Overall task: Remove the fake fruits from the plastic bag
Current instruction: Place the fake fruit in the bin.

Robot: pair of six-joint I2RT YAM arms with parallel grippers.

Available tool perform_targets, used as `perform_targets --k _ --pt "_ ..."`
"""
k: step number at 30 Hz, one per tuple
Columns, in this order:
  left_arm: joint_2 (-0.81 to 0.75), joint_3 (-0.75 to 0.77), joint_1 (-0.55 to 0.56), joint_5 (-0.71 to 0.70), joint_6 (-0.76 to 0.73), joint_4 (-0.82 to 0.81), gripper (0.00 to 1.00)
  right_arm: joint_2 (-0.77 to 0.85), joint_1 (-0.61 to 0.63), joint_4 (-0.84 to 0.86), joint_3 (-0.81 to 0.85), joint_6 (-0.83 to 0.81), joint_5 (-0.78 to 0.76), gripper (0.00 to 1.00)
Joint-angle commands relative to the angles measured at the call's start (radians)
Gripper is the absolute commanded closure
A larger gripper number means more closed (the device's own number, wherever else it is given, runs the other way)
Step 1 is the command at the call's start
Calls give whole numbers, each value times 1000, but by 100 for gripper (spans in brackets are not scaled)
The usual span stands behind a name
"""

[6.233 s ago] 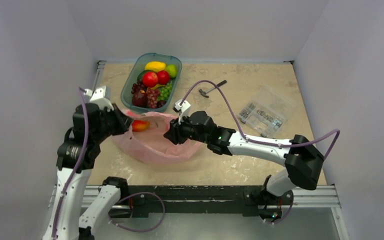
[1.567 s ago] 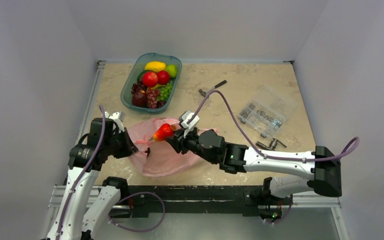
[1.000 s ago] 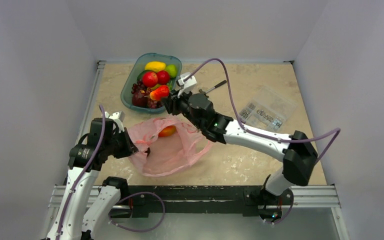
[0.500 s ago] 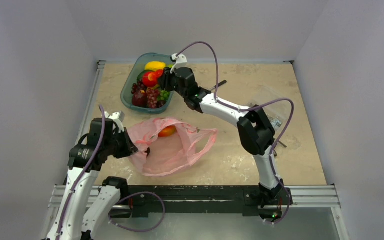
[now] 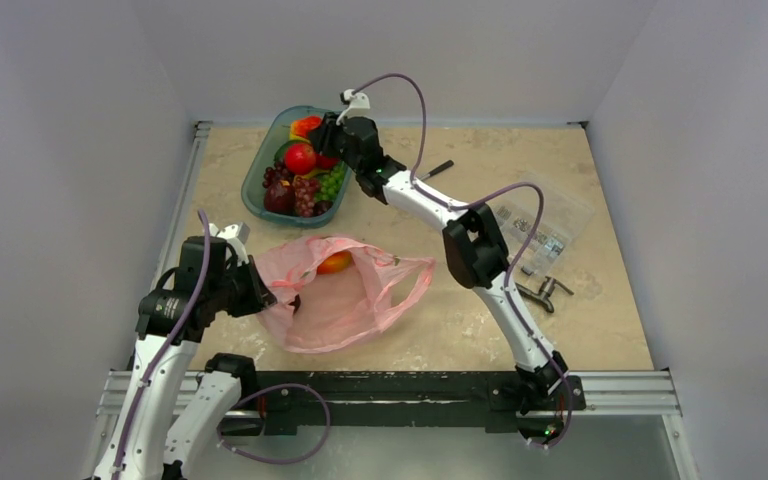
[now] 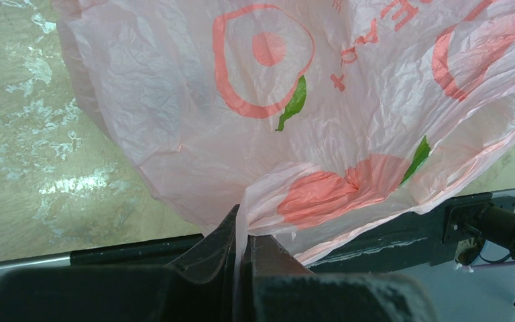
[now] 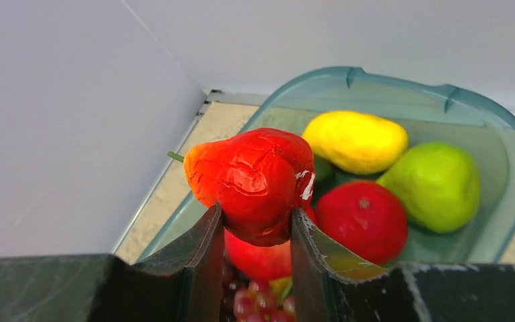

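The pink plastic bag (image 5: 345, 300) lies crumpled on the table with its mouth facing right, and an orange fake fruit (image 5: 335, 263) shows inside. My left gripper (image 5: 263, 290) is shut on the bag's left edge; in the left wrist view a fold of the bag (image 6: 275, 100) is pinched in the gripper (image 6: 243, 231). My right gripper (image 5: 315, 130) is shut on a wrinkled red-orange fruit (image 7: 255, 178) and holds it over the far end of the teal tray (image 5: 257, 170). Below the gripper (image 7: 255, 225) lie a yellow mango (image 7: 355, 141), a green pear (image 7: 436, 184) and a red apple (image 7: 365, 221).
Grapes (image 5: 307, 195) fill the tray's near end. A small hammer (image 5: 430, 172) lies right of the tray. A clear packet of small parts (image 5: 540, 225) and a dark tool (image 5: 545, 290) sit at the right. Walls close in the left, far and right sides.
My right arm has carried the red-orange fruit from the bag's mouth out over the tray to its far end. The left gripper has moved down with the bag's edge.
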State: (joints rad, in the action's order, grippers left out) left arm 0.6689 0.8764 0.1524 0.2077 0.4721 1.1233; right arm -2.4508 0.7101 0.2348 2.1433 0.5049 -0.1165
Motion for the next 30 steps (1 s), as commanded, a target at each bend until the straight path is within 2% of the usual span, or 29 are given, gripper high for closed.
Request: perform_targets --k 1,7,13,20,30 --pt "-6 -4 6 -3 14 -22 100 -72 -3 -42 194 14 28 100" --pt "-4 -5 6 -3 13 -22 100 -151 -9 -17 272 26 17 99" --pt "-7 -4 6 -5 13 -22 100 -261 -19 -23 421 43 -14 96" --pt "-6 -5 6 -8 13 -21 100 -312 -20 -25 470 0 -77 91" --pt "3 -5 6 -10 16 -21 100 -313 -18 -42 485 -107 -77 40"
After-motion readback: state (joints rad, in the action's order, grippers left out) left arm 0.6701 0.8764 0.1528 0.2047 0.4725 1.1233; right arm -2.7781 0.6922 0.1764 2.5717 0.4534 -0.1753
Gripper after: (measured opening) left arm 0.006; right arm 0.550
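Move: The held red pepper goes to the bin's far part, between the yellow fruit and the two red apples, about 9 cm ahead of the right hand, 3 cm left and 9 cm below. The yellow fruit lies 12 cm ahead, 1 cm left; the near-left apple 6 cm ahead, 5 cm left; the other apple 7 cm ahead, 1 cm right, all some 11 cm down. From the left hand, that place is roughly 45 cm ahead, 4 cm right, 5 cm lower. Ease the right hand about 5 cm forward and 4 cm down into the far part of the bin, veering slightly left, then back right, with the pepper still pinched. Near the end of the descent, spread the fingers to let go of the pepper over the apples and the yellow fruit, and begin to lift very slightly. Keep the left gripper still, pinching the bag. ##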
